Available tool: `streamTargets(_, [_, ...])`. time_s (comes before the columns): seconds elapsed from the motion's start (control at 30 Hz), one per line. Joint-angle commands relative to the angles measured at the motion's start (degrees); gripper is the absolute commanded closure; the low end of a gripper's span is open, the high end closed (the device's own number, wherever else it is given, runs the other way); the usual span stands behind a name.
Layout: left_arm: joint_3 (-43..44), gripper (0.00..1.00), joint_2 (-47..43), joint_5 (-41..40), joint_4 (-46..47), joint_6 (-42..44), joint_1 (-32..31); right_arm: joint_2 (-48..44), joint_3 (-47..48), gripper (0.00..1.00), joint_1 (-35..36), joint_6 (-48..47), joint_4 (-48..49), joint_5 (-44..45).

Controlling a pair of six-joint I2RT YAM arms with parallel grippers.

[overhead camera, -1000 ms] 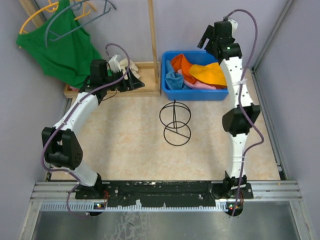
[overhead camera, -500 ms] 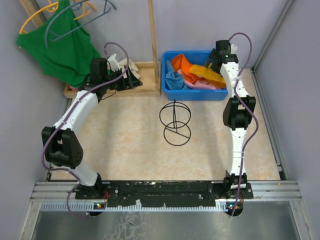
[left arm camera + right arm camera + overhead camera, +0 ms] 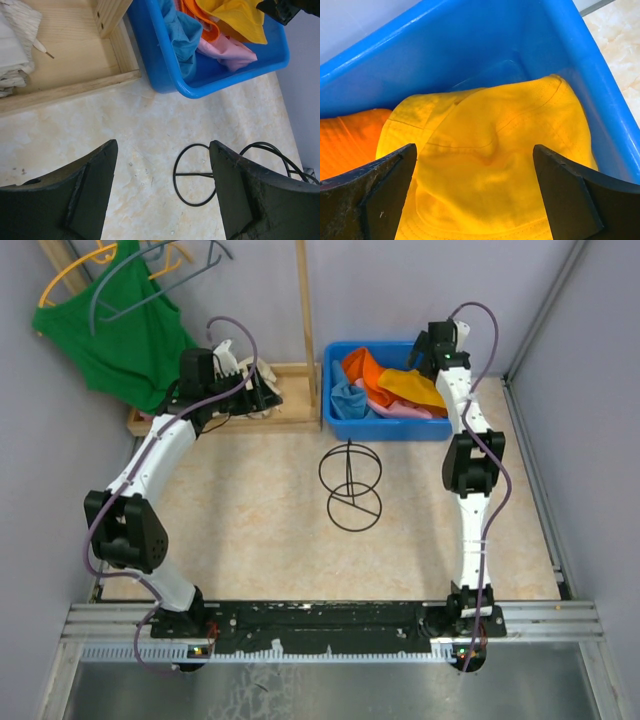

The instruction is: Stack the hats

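The hats lie heaped in a blue bin [image 3: 385, 430] at the back of the table. A yellow-orange hat [image 3: 490, 170] is on top at the right, beside a bright orange hat [image 3: 362, 368], a light blue hat [image 3: 346, 400] and a pink hat [image 3: 400, 410]. My right gripper [image 3: 472, 150] hangs open just above the yellow-orange hat, one finger on each side of its crown, gripping nothing. Open and empty, my left gripper [image 3: 162, 145] hovers over the table left of the bin. A black wire stand [image 3: 350, 485] is on the table in front of the bin.
A wooden rack base [image 3: 290, 412] with an upright post [image 3: 306, 310] sits left of the bin and carries a beige cloth [image 3: 15, 45]. A green tank top [image 3: 120, 340] hangs on a hanger at the back left. Grey walls close in both sides.
My right arm has stretched out and brought its gripper down into the bin's right end, over the yellow-orange hat, with the jaws widening. The left arm has barely moved.
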Motion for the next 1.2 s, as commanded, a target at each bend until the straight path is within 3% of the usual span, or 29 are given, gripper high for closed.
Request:
streamTargets(0.0, [2.7,0.20,0.7,-1.4,-1.2,1.5,0.0,-1.0,-2.3,0.01,0.3,-1.3,5.3,2.2])
streamTargets(0.37, [6.0,0.21,3.1,-1.6,-2.9,1.7,0.0,3.3,-0.7,0.01,0.5,-3.6,4.6,1.8])
streamTargets(0.47, [6.1,0.21,3.4,-1.7,-3.0,1.8,0.0,3.7,-0.8,0.08,1.2,-4.0,4.6,2.8])
streamTargets(0.8, [7.8,0.21,5.4,-0.9,-3.2,2.3,0.0,2.3,-1.4,0.81,1.8,-5.2,4.2,4.3])
streamTargets(0.83, [7.7,0.21,5.5,-0.6,-3.0,2.2,0.0,1.6,-1.9,0.95,1.8,-5.5,4.2,4.2])
streamTargets(0.87, [7.7,0.21,5.7,-0.4,-2.9,2.2,0.0,0.9,-2.5,1.00,1.8,-5.7,4.1,4.5])
streamTargets(1.1, [7.2,0.21,6.6,1.3,-1.2,2.0,0.0,-5.8,-5.4,1.00,1.8,-6.6,3.5,3.9])
streamTargets(1.13, [7.1,0.21,6.7,1.5,-1.0,1.9,0.0,-7.0,-5.5,0.94,1.9,-7.0,3.4,3.4])
streamTargets(1.17, [7.0,0.22,6.9,1.8,-0.8,1.8,0.0,-7.7,-5.7,0.79,2.1,-7.4,3.4,3.2])
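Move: The yellow hat lies right under the open right gripper, its middle about 3 cm back, 2 cm left and some 6 cm below. In the same box the orange hat is about 14 cm left and 2 cm farther out, the pink hat 6 cm left, 6 cm back and lower, and the blue hat 18 cm left and 4 cm back. For the left hand, the yellow hat is roughly 17 cm ahead, 36 cm right and 16 cm below. Lower the right gripper, fingers wide open, about 3 cm nearly straight down onto the yellow hat in the box, then shut it fully while barely sinking, so the tips pinch a fold of the cloth. Closed, go down a further 2 cm and ease back about 1 cm. Let the open left gripper creep some 2 cm forward, sinking slightly. ##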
